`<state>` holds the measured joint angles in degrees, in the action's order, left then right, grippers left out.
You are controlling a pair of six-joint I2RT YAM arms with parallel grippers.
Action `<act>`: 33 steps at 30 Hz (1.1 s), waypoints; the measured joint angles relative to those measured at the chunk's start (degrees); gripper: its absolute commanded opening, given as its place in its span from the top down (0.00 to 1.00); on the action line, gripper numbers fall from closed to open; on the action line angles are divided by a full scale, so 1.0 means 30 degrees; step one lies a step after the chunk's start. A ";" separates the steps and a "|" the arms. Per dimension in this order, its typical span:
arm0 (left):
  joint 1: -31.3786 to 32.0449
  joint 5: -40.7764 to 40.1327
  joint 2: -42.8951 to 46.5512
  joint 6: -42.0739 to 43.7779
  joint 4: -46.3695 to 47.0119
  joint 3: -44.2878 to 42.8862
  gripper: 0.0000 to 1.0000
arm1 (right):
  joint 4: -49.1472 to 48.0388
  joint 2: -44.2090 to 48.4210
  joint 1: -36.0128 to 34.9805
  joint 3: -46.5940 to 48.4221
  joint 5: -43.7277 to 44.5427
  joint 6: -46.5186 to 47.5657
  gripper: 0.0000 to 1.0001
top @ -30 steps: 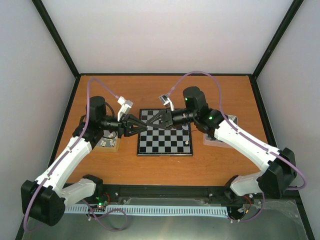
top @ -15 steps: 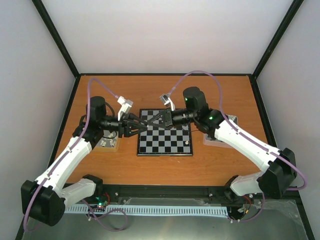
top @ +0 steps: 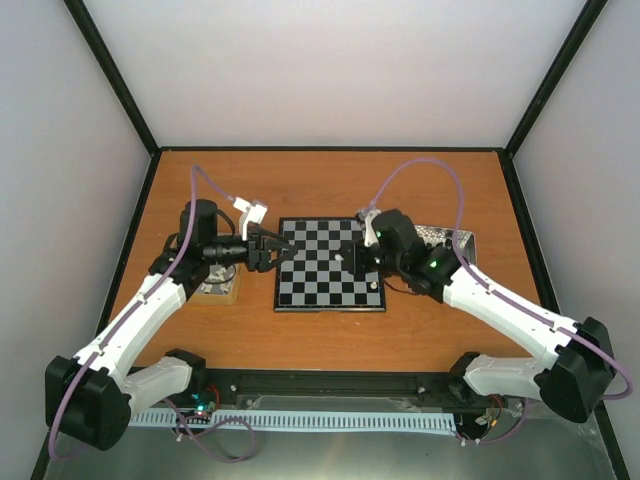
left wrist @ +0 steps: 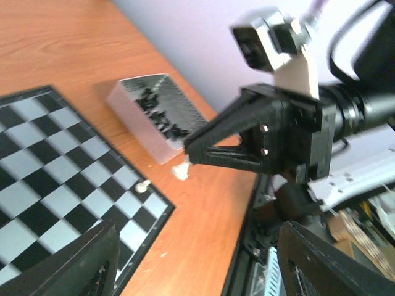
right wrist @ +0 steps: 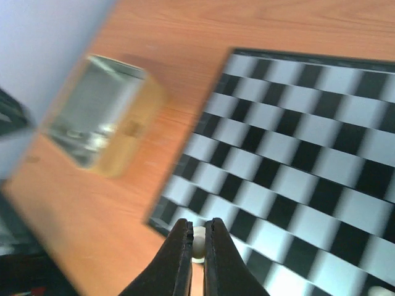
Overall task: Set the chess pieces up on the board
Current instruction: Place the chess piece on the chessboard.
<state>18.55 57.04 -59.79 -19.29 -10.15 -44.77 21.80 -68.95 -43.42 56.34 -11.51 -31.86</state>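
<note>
The board point(top: 330, 270) lies mid-table, black and pale grey chequers. My right gripper point(top: 347, 258) hangs over its middle, shut on a small cream-white chess piece point(right wrist: 198, 239) pinched between the fingertips point(right wrist: 182, 237); the left wrist view shows the same piece point(left wrist: 180, 171) at the tip of that gripper. My left gripper point(top: 276, 252) is over the board's left edge, open and holding nothing, its fingers point(left wrist: 80, 265) wide apart. A second cream piece point(top: 375, 285) stands on a square near the board's front right corner, and appears as a cream piece point(left wrist: 143, 185) in the left wrist view.
A metal tin point(top: 447, 238) holding several black pieces point(left wrist: 157, 114) sits right of the board. A gold-sided tin point(top: 218, 285) sits left of it, seen as a gold-sided tin point(right wrist: 99, 120) in the right wrist view. Black frame rails edge the wooden table point(top: 330, 335).
Both grippers met over the board's far left part. The left one has since opened and stayed about where it was; the right one has shut on the cream piece and pulled back towards the board's middle.
</note>
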 measured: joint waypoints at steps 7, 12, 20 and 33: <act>0.0000 -0.4830 0.0372 -0.0605 -0.1953 0.0364 0.29 | 0.0160 0.0299 -0.1457 -0.3716 0.7235 0.1996 0.97; -0.0015 -0.7213 0.0991 -0.0984 -0.2514 0.0364 0.29 | -0.0350 -0.1180 -0.2171 -0.4517 0.9500 0.2288 0.97; -0.0015 -0.8546 0.0962 -0.1515 -0.2637 0.0364 0.29 | -0.1916 -0.3402 -0.2514 -0.4728 1.0280 0.2404 0.97; -0.0015 -0.8575 0.0583 -0.1851 -0.2630 0.0670 0.30 | -0.3169 -0.4940 -0.2543 -0.5450 0.9989 0.1960 0.97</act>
<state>18.50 31.31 -58.04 -24.84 -18.04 -42.76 12.29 -83.77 -51.05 39.99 18.46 -25.98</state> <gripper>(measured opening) 0.703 0.051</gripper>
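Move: My right hand holds a white pawn above the board. The empty light square it is meant for, second row from my side, lies about 5 cm to the right, 1 cm ahead and roughly 19 cm below. The standing pawn is one square farther right, some 8 cm right of my hand and 1 cm ahead; the board's middle is about 6 cm ahead and 1 cm left. From my left hand that square is about 13 cm right, 2 cm ahead and 24 cm below. I swing my right hand down and about 5 cm right, then sink it almost straight down over the light square beside the standing pawn, some 17 cm in all, tipping the fingers about 30 degrees steeper and keeping them shut on the white pawn. My empty left hand draws off down, forward and left, turning counter-clockwise, its fingers staying open. ##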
